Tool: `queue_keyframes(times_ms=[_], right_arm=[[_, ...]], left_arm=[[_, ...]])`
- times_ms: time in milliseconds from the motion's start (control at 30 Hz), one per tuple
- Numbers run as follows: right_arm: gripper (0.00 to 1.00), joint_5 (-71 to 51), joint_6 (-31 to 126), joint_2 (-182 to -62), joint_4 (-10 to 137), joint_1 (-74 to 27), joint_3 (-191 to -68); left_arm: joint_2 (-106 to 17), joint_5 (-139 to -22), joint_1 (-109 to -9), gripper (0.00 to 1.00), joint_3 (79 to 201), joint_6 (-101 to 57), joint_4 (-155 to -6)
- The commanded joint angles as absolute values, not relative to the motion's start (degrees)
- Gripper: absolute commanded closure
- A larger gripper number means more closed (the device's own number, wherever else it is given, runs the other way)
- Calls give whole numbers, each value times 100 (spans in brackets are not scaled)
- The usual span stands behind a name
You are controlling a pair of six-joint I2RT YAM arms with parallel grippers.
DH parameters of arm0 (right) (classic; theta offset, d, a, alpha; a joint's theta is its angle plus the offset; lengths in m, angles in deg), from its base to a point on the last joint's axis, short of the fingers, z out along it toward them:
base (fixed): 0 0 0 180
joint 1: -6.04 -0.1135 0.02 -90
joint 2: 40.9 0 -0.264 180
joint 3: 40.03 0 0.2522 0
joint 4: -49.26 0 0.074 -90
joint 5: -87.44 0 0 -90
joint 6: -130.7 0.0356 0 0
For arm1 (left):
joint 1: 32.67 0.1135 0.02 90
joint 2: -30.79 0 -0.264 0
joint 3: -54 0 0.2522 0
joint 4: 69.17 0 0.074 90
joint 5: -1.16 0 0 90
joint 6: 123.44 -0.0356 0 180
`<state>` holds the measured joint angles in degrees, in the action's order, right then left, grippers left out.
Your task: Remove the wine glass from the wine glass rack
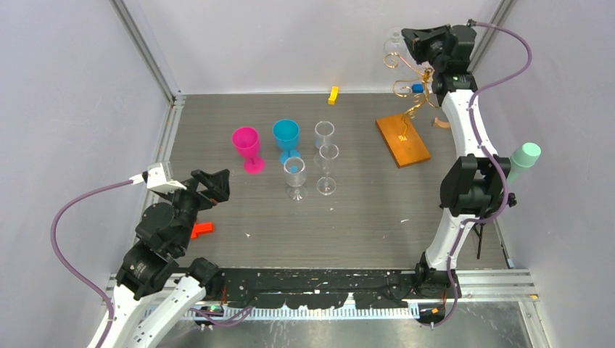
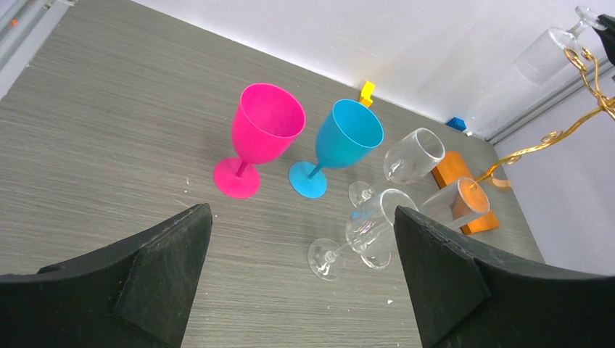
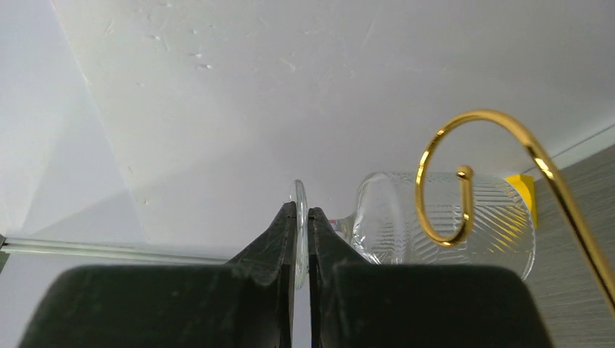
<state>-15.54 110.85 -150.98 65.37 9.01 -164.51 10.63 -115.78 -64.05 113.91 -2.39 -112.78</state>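
The wine glass rack (image 1: pixel 410 85) is a gold wire stand with curled arms on an orange-brown wooden base (image 1: pixel 402 141), at the table's back right. My right gripper (image 1: pixel 407 38) is up at the top of the rack, shut on the thin foot of a clear ribbed wine glass (image 1: pixel 392 45). In the right wrist view the fingertips (image 3: pixel 302 210) pinch the foot edge-on, and the bowl (image 3: pixel 384 210) lies sideways behind a gold curl (image 3: pixel 464 174). Whether the glass touches the wire I cannot tell. My left gripper (image 1: pixel 217 185) hangs open and empty at the front left.
A pink goblet (image 1: pixel 246 148), a blue goblet (image 1: pixel 286 138) and three clear glasses (image 1: pixel 324 134) (image 1: pixel 328 167) (image 1: pixel 294 176) stand mid-table. A yellow block (image 1: pixel 333 95) and a blue block (image 1: pixel 417 88) lie near the back wall. An orange piece (image 1: pixel 201 230) lies by the left arm.
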Motion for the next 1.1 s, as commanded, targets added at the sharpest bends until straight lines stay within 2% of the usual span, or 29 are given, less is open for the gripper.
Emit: queue_keyframes(times_ms=[0, 267, 567, 867, 1067], right_arm=[[100, -1859, 11086, -15168, 5656, 832, -17207], [100, -2468, 11377, -15434, 4778, 620, -17378], [100, -2864, 11539, -15069, 4544, 36, -17196], [100, -2879, 12213, -13945, 3927, -534, -15740], [100, -2632, 12829, -12831, 3277, -874, -14377]], left_arm=[[1038, -11567, -6413, 0, 11374, -257, -11009], [989, -11477, -6413, 0, 11382, -268, -10994], [852, -11040, -6413, 0, 11386, -271, -10796], [466, -10124, -6413, 0, 11447, 170, -10493], [-416, -8629, -6413, 0, 11225, 1424, -9230]])
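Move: The right hand still holds the last clear glass upside down by its foot, bowl hanging just below. The front clear glass on the table stands some 29 cm left, 19 cm back and 30 cm down; the back clear glass about 21 cm left, 5 cm back; the rack's hub about 8 cm right, 12 cm below. From the left hand, the held glass is roughly 41 cm ahead, 42 cm right, about level; the front clear glass 21 cm ahead, 14 cm right; the pink glass 31 cm straight ahead. Keeping its pinch on the glass foot, the right hand first lifts and eases left, then sweeps left and finally also back, away from the rack towards the standing glasses: about 18 cm left, 12 cm back, 6 cm up, turning some 30 degrees counter-clockwise and tipping slightly up. The open left hand waits, then swings about 8 cm right towards the held glass, turning clockwise. ##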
